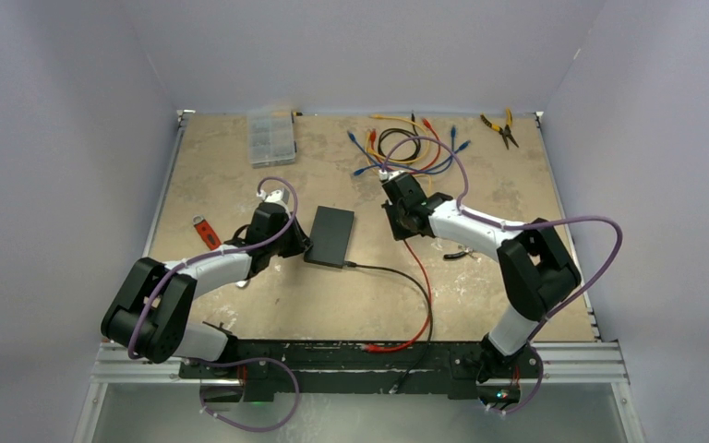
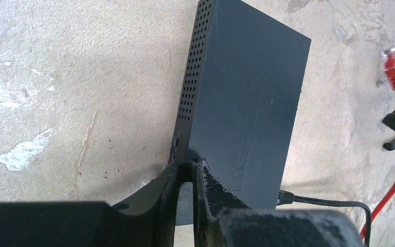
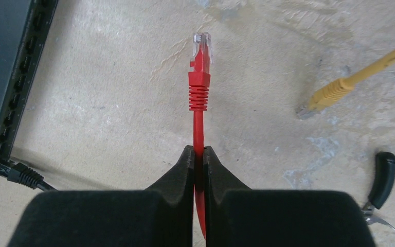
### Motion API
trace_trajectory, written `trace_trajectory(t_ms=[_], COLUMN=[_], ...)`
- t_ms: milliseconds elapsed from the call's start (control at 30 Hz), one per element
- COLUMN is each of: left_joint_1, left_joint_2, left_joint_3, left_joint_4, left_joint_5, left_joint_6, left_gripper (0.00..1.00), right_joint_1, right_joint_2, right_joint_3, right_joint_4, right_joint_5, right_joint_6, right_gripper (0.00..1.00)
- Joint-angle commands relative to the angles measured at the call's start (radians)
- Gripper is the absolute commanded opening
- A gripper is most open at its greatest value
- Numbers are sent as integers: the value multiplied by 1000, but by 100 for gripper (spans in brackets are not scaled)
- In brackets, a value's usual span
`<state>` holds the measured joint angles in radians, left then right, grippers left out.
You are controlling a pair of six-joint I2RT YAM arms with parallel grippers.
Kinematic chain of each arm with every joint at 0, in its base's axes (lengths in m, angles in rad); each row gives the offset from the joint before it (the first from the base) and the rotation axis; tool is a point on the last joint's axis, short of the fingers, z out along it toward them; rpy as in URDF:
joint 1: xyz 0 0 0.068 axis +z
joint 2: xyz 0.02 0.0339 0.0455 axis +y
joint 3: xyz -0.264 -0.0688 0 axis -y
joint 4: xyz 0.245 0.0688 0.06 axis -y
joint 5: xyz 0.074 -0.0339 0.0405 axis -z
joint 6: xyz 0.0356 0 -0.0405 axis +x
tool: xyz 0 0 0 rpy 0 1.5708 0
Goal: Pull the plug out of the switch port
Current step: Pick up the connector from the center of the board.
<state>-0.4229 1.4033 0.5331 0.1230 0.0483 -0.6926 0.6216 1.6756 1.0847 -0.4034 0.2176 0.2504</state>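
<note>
The switch [image 1: 332, 235] is a flat black box lying mid-table, its socket row [image 3: 18, 77] facing right. My left gripper [image 2: 187, 167] is shut on the switch's [image 2: 247, 92] near left edge. My right gripper [image 3: 199, 151] is shut on a red cable just behind its plug [image 3: 200, 67]. That red plug, with a clear tip, hangs free over the table to the right of the sockets and touches none of them. It also shows in the left wrist view as the red plug [image 2: 393, 64]. A black cable's plug [image 3: 23, 175] sits in the end socket.
A clear compartment box [image 1: 270, 138] stands at the back left. A bundle of coloured cables [image 1: 406, 148] and pliers [image 1: 500, 127] lie at the back. A yellow cable end [image 3: 334, 90] and a black-handled tool [image 3: 383, 175] lie right of my right gripper. A red-handled tool [image 1: 206, 231] lies left.
</note>
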Motion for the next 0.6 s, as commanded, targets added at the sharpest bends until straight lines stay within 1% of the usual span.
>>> trace_trajectory(t_ms=[0,100,467,567], left_joint_1=[-3,-3,-3,-3], left_joint_2=[62,62,60,59], left_joint_3=[-46,-47,-47,-50], left_joint_4=[-176,-175,-173,-173], left_joint_5=[-23,-23,-23,-23], left_joint_6=[40,41,40,40], left_gripper=[10,10,10,10], right_joint_1=[3,3,3,3], right_joint_2=[-86,-127,-294,-317], right_joint_3=[69,91,168,205], right_joint_4=[-22,-35,-40,-44], right_joint_5=[102,135,330,375], right_joint_6=[32,39,44,29], right_gripper=[0,0,0,0])
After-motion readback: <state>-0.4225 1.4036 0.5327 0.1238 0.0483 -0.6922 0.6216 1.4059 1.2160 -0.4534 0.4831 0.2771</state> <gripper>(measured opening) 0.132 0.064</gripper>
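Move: The right hand already grips the red cable just behind its connector, clear of the board. The heap of pulled cables it is headed for lies about 20 cm ahead, 3 cm right and 5 cm below. The switch sits some 17 cm to this hand's left, level with it; a loose yellow plug is about 3 cm ahead and 7 cm right, the small cutters 4 cm back and 14 cm right. From the left hand the heap is roughly 24 cm ahead and 26 cm right. Straight up, quickening as it goes, the right hand carries the red connector about 15 cm higher, with a smaller drift forward and left towards the cable heap. The wrist tips up so the fingers point more forward, by some 25 degrees, turning slightly clockwise, while the shut fingers keep their pinch on the cable. ##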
